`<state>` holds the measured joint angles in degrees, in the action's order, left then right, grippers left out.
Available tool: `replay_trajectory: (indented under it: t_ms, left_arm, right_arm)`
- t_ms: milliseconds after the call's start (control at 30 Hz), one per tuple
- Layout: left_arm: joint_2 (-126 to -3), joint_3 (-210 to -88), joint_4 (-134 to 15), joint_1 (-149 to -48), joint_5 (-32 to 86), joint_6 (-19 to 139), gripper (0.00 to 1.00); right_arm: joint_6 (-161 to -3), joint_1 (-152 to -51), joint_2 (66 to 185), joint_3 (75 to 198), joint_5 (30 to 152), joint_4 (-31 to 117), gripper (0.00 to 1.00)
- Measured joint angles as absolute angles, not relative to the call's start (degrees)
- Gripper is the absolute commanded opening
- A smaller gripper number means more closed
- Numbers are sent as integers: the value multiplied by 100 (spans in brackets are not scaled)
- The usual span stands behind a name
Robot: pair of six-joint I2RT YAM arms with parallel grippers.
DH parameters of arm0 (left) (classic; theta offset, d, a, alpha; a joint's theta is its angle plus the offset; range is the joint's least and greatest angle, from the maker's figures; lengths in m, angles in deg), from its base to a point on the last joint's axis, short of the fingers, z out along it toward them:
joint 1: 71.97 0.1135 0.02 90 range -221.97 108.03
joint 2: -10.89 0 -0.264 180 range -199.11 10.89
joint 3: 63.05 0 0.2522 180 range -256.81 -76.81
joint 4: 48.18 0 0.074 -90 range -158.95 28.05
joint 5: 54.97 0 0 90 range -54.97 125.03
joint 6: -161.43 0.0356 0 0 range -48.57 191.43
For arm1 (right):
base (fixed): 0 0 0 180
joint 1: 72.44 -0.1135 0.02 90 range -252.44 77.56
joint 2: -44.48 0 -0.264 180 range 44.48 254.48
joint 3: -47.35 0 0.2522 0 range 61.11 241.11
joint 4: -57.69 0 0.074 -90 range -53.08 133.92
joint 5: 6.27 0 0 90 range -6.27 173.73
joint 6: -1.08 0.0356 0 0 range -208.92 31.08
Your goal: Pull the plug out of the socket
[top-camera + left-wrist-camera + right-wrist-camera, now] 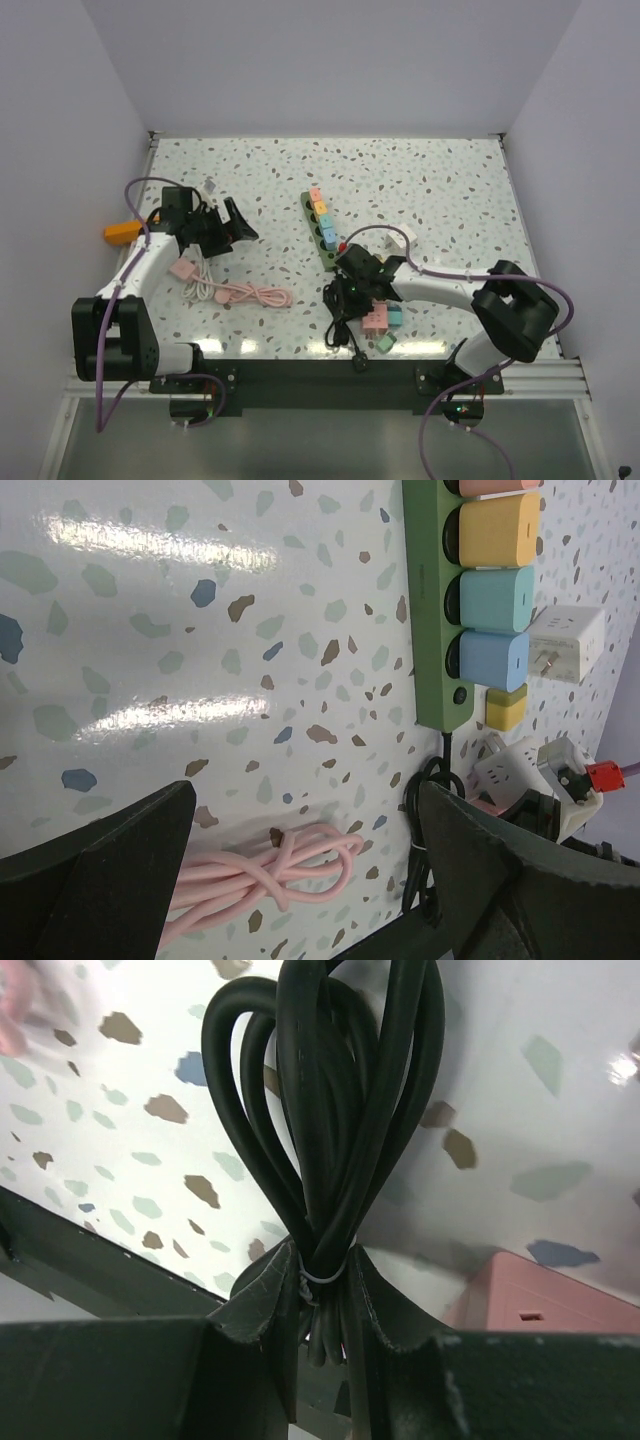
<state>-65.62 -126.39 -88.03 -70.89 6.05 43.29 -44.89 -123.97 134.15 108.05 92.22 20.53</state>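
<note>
The green socket strip lies in the middle of the table with coloured plugs in it: a pink plug, a yellow plug, a teal plug and a blue plug. The strip's black cable bundle runs toward the near edge. My right gripper is shut on that bundle at its wire tie. My left gripper stands open left of the strip, hovering over a coiled pink cable, with nothing between its fingers.
A white adapter and a small yellow block lie beside the strip's near end. Pink and teal adapters sit by my right gripper. The pink cable stretches across the left front, and an orange object lies far left.
</note>
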Motion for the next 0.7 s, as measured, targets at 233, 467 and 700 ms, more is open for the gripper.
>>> replay_trajectory:
  t_ms: [233,467,700]
  left_arm:
    - [-6621,-12633,-8797,-7104,605,4312,98]
    - [-6636,-12633,-8794,-7259,627,4303,98]
    - [-6704,-12631,-8755,-7277,632,4292,99]
  right_arm:
    - [-4491,-12076,13186,10589,9209,1900,0]
    - [-4679,-12288,13216,10654,9322,1922,22]
    - [-4994,-13133,13207,10864,9506,1111,97]
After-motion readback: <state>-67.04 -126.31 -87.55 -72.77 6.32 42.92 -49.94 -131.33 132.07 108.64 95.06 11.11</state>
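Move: Right hand: the tied black cord bundle is already between the fingers, just above the table, about 10 cm in from its near edge. The pink cube stands some 6 cm right and 2 cm back; the green block is 9 cm right and 7 cm back; the black plug lies 12 cm back and 3 cm right. The bundle lies about 24 cm right, 18 cm back and 11 cm below the left hand. Keep the right gripper low and its pinch on the cord bundle while easing it about 2 cm right, beside the pink cube, then back left again. Then open the fingers wide to let go of the bundle and draw the hand quickly back about 6 cm towards the table's near edge and the plug, turning some 15 degrees counter-clockwise. ##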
